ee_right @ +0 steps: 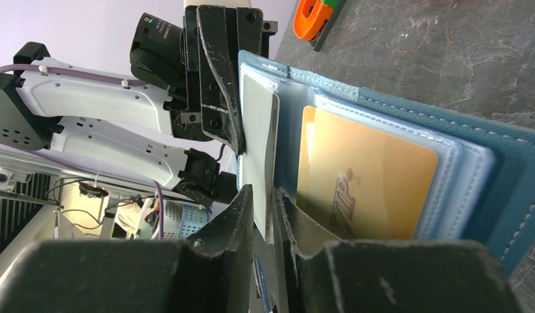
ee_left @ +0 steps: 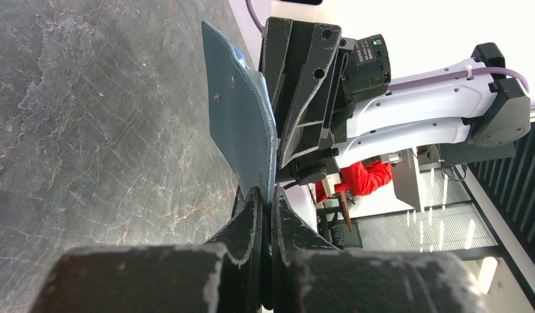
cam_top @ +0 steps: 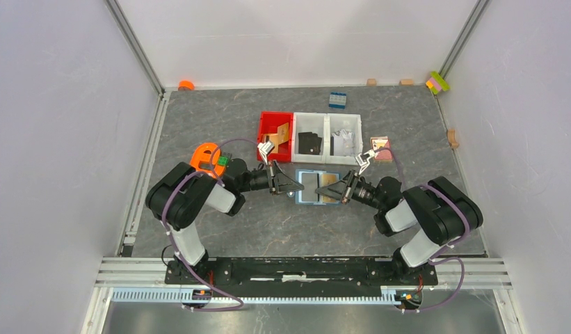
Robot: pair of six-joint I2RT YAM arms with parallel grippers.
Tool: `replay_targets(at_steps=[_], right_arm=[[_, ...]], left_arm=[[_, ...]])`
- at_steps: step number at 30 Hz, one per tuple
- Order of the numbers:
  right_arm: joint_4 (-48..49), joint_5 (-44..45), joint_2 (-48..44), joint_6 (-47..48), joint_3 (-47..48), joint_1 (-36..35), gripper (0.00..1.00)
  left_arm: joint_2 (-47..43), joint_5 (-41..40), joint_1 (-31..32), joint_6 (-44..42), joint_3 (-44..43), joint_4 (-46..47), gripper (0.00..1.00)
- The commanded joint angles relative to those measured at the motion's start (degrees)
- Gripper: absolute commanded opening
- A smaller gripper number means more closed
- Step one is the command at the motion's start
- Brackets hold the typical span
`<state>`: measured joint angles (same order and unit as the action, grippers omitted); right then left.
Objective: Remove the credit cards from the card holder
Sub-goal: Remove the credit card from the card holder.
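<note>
The steel-blue card holder [cam_top: 311, 186] is open at mid-table, held up between both grippers. My left gripper [cam_top: 294, 188] is shut on one edge of the card holder [ee_left: 242, 124], pinching it at its fingertips [ee_left: 270, 199]. From the other side my right gripper [cam_top: 337, 189] reaches into the card holder [ee_right: 506, 169]. Its jaws [ee_right: 263, 190] stand slightly apart on either side of a silvery-grey credit card [ee_right: 258, 124] that sticks out of a pocket. A tan-gold credit card [ee_right: 369, 176] sits in the neighbouring pocket.
Behind the holder stand a red bin [cam_top: 268, 122] with a tan card and two white bins [cam_top: 327, 118] with a black and a silvery card. A pink item [cam_top: 382, 148], a blue brick [cam_top: 337, 99] and an orange spool [cam_top: 206, 154] lie around.
</note>
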<state>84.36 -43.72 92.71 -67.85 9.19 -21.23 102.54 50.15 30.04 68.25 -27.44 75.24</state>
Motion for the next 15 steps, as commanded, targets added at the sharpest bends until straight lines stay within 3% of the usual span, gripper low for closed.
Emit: replay_targets(at_steps=[1,6,10,15], right_arm=[[18.7,-1.3,0.5,-1.0,1.1,-0.4,0.20],[19.5,-1.3,0.6,-1.4,1.0,-0.4,0.14],[19.5,-1.1,0.3,-1.2,0.9,-0.4,0.01],[16.2,0.7,-2.1,0.8,-1.2,1.6,0.00]], left_arm=[[0.7,1.6,0.4,1.5,-1.6,3.9,0.02],[1.0,1.5,0.4,0.8,-2.0,1.8,0.02],[0.9,1.3,0.4,0.3,-2.1,0.7,0.02],[-0.5,0.1,-0.6,-0.2,-0.8,0.4,0.02]])
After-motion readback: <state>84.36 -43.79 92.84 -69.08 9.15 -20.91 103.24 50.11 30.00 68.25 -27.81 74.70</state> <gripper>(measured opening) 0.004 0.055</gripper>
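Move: The grey-white card, upright in its sleeve, has its near edge already between the right hand's slightly open fingers; its middle lies about 3 cm to their left, 1 cm farther out and about level. From the right hand, the gold card sits some 3 cm to the right, 1 cm ahead and 2 cm lower, and the black pouch in the white tray about 15 cm ahead, 2 cm left, 7 cm below. From the left hand, the grey-white card is about 2 cm to the right, level. Staying in place, within a few millimetres, the right hand closes its fingers from about a fifth open to fully shut, pinching the right-hand edge of the grey-white card and its sleeve. The left hand keeps its shut grip on the holder's left edge and eases down about half a centimetre. ##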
